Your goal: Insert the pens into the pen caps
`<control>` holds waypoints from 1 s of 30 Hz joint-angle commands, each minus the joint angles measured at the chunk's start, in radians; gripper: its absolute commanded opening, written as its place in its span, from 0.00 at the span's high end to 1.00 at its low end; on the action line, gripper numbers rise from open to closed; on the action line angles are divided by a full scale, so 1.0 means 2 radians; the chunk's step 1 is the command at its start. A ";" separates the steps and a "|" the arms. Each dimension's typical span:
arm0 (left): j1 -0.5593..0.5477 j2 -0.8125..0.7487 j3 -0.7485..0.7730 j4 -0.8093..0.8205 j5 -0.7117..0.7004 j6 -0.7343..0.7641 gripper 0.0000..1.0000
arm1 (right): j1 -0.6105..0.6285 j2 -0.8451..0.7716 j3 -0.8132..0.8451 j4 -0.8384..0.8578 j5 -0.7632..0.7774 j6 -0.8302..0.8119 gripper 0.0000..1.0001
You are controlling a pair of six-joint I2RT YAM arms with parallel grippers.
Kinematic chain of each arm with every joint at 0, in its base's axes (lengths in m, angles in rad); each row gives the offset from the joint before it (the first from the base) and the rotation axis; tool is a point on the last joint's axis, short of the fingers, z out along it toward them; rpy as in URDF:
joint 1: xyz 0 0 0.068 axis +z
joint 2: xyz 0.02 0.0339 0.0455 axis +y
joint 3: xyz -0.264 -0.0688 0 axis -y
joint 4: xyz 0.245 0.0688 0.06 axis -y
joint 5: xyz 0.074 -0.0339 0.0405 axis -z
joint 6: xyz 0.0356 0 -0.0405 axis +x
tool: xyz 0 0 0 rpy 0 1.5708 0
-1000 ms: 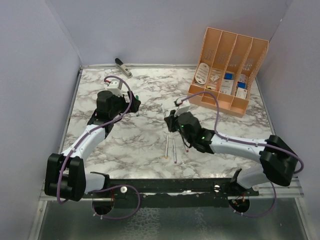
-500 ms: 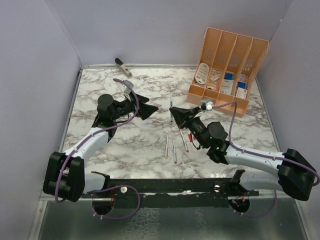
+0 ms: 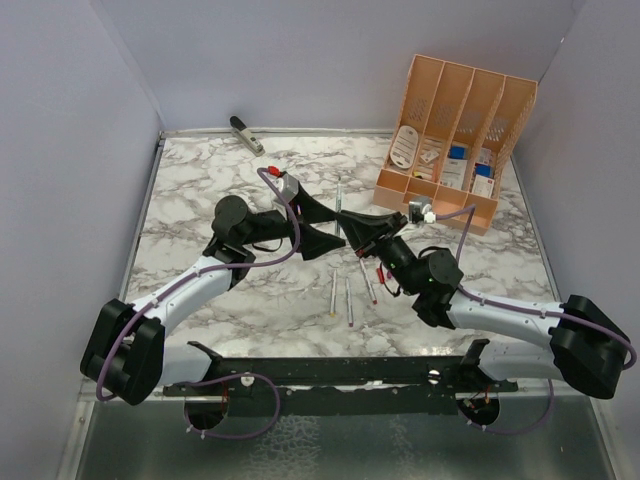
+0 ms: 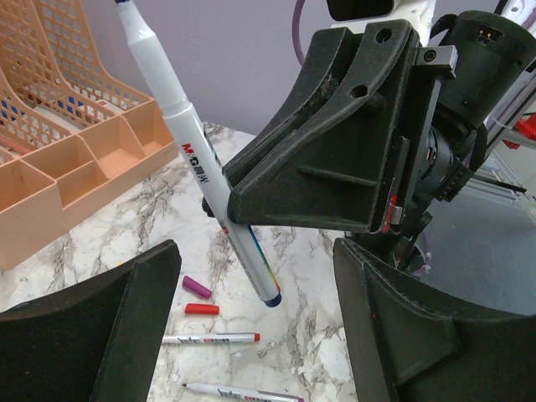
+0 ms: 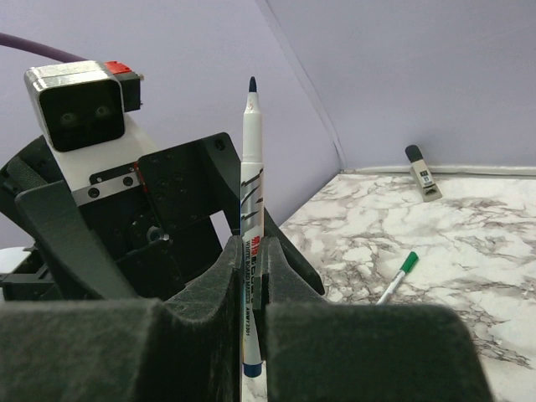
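Observation:
My right gripper (image 5: 251, 289) is shut on a white pen (image 5: 251, 209) with a dark blue tip, held upright above the table. In the left wrist view this pen (image 4: 197, 159) slants down out of the right gripper's black fingers (image 4: 335, 167), and its blue lower end hangs between my left gripper's (image 4: 251, 331) wide-apart fingers. The left gripper (image 3: 336, 228) is open and holds nothing, facing the right gripper (image 3: 354, 222) at mid-table. On the marble lie a magenta pen cap (image 4: 197, 287), a red pen cap (image 4: 201, 309) and a red-tipped pen (image 4: 209, 338). Three pens (image 3: 349, 298) lie near the front.
A peach mesh organizer (image 3: 455, 140) stands at the back right. A grey-black stapler-like object (image 3: 246, 134) lies at the back left edge. A pen with a green cap (image 5: 398, 276) lies on the marble beyond the grippers. Grey walls close in the table.
The right gripper has lifted the pen off the table and turned it upright. The left arm has swung right until its open fingers face the pen.

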State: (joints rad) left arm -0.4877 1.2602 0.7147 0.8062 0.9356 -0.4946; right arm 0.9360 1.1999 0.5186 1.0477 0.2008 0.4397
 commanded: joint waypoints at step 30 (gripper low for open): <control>-0.012 -0.001 0.011 0.028 -0.041 -0.008 1.00 | -0.001 0.014 0.005 0.011 -0.041 -0.002 0.97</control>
State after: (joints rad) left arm -0.5064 1.2819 0.7238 0.8143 0.9001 -0.5297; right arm 0.9298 1.2285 0.5186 1.0904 0.1516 0.4648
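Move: The blue-ended pen, tip up in the right fingers, already stands between the left hand's open fingers: its middle is about 4 cm above the left hand point, 2 cm ahead and 1 cm right, and roughly 3 cm above and 1 cm ahead of the right one, 1 cm to its left. On the table some 24 cm below the left hand, a loose red-ended pen lies about 5 cm ahead and 9 cm right, the red cap 7 cm ahead and 13 cm right. The left hand stays almost in place, fingers pointing right, and shuts from wide open on the pen's lower barrel just beneath the right fingertips, easing shut at first and then snapping closed until both pads pinch it. The right hand keeps its grip on the pen throughout and shifts only about 1 cm to its left, bringing the barrel between the left pads, with barely any turn of the wrist. ##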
